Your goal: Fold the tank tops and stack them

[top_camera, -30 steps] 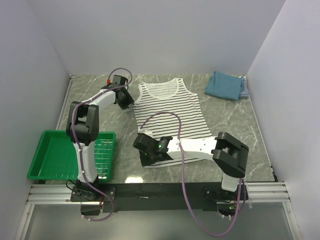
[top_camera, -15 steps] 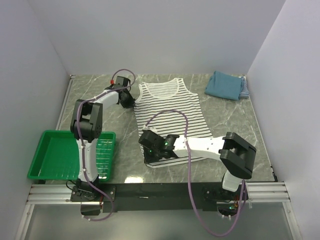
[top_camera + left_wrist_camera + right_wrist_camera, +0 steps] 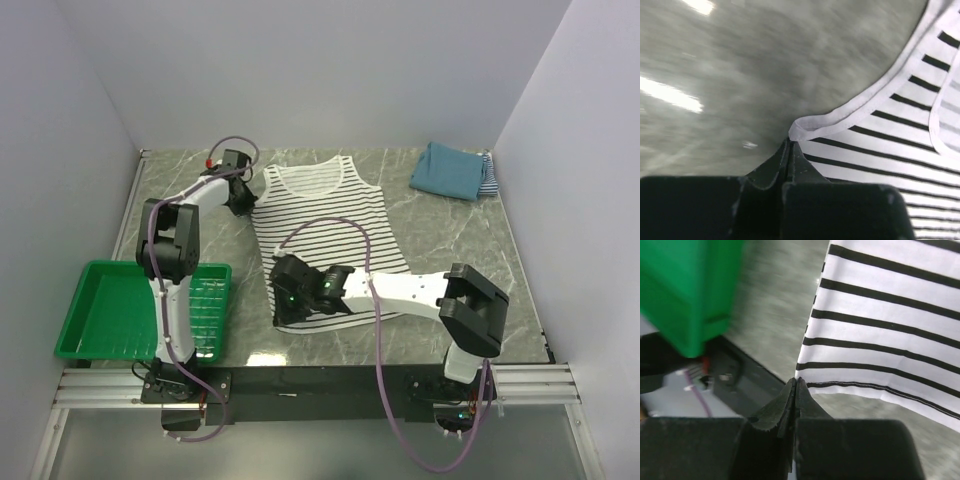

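A black-and-white striped tank top (image 3: 325, 220) lies spread flat in the middle of the table, neckline to the far side. My left gripper (image 3: 248, 196) is shut on its left underarm corner; in the left wrist view the white trim (image 3: 812, 125) bunches at the closed tips (image 3: 790, 143). My right gripper (image 3: 284, 300) is shut on the near left hem corner, and the right wrist view shows the striped hem (image 3: 880, 375) running from the closed tips (image 3: 795, 383). A folded teal tank top (image 3: 450, 170) lies at the far right on a fine-striped one (image 3: 489, 180).
A green plastic basket (image 3: 100, 320) sits at the near left edge, beside the left arm's base; its corner (image 3: 685, 290) is close to the right gripper. White walls enclose the table on three sides. The right arm lies across the near hem.
The left gripper has shut on the left underarm corner. Both grippers and the striped tank top have shifted a little to the left.
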Robot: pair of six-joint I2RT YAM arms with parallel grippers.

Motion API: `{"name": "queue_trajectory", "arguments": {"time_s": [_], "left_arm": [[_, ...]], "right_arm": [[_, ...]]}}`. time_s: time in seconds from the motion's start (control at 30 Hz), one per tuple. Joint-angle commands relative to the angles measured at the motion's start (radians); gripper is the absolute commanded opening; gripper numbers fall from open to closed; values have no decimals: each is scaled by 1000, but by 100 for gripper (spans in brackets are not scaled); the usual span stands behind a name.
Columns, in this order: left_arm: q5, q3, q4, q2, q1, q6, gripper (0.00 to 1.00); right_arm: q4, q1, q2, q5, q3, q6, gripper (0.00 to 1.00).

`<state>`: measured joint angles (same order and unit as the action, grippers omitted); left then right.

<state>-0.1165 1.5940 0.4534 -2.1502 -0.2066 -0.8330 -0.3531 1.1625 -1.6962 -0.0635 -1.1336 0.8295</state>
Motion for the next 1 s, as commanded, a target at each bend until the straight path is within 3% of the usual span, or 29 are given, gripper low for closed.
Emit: {"name": "queue_trajectory", "arguments": {"time_s": [0.0, 0.2, 0.5, 0.67, 0.97], "left_arm": [[-86, 53, 51, 67, 55, 0, 0], [-71, 93, 71, 87, 55, 15, 0], [-40, 188, 82, 70, -22, 11, 1], [-45, 314, 128, -9, -82, 8, 0], [-41, 408, 143, -108, -171, 2, 1]], "right_arm": [[62, 19, -36, -96, -93, 7, 0], [65, -12, -39, -107, -108, 2, 0], [134, -107, 105, -110, 96, 22, 0], [167, -136, 159, -85, 210, 49, 0], [209, -150, 214, -26, 348, 95, 0]]}}
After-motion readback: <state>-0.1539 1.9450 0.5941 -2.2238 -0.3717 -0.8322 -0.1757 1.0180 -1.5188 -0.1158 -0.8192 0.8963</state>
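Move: Each hand already pinches the tank top's left edge, the left hand at the underarm and the right at the hem corner. The tank top's middle lies about 17 cm right and 13 cm back from the left hand, with the neckline about 15 cm right and 3 cm ahead. From the right hand the middle is some 22 cm ahead, 10 cm right and 5 cm lower; the green bin is 30 cm left and 4 cm ahead. Both still-pinching hands swing 4 cm left, then carry the edge 10–14 cm right over the tank top. ##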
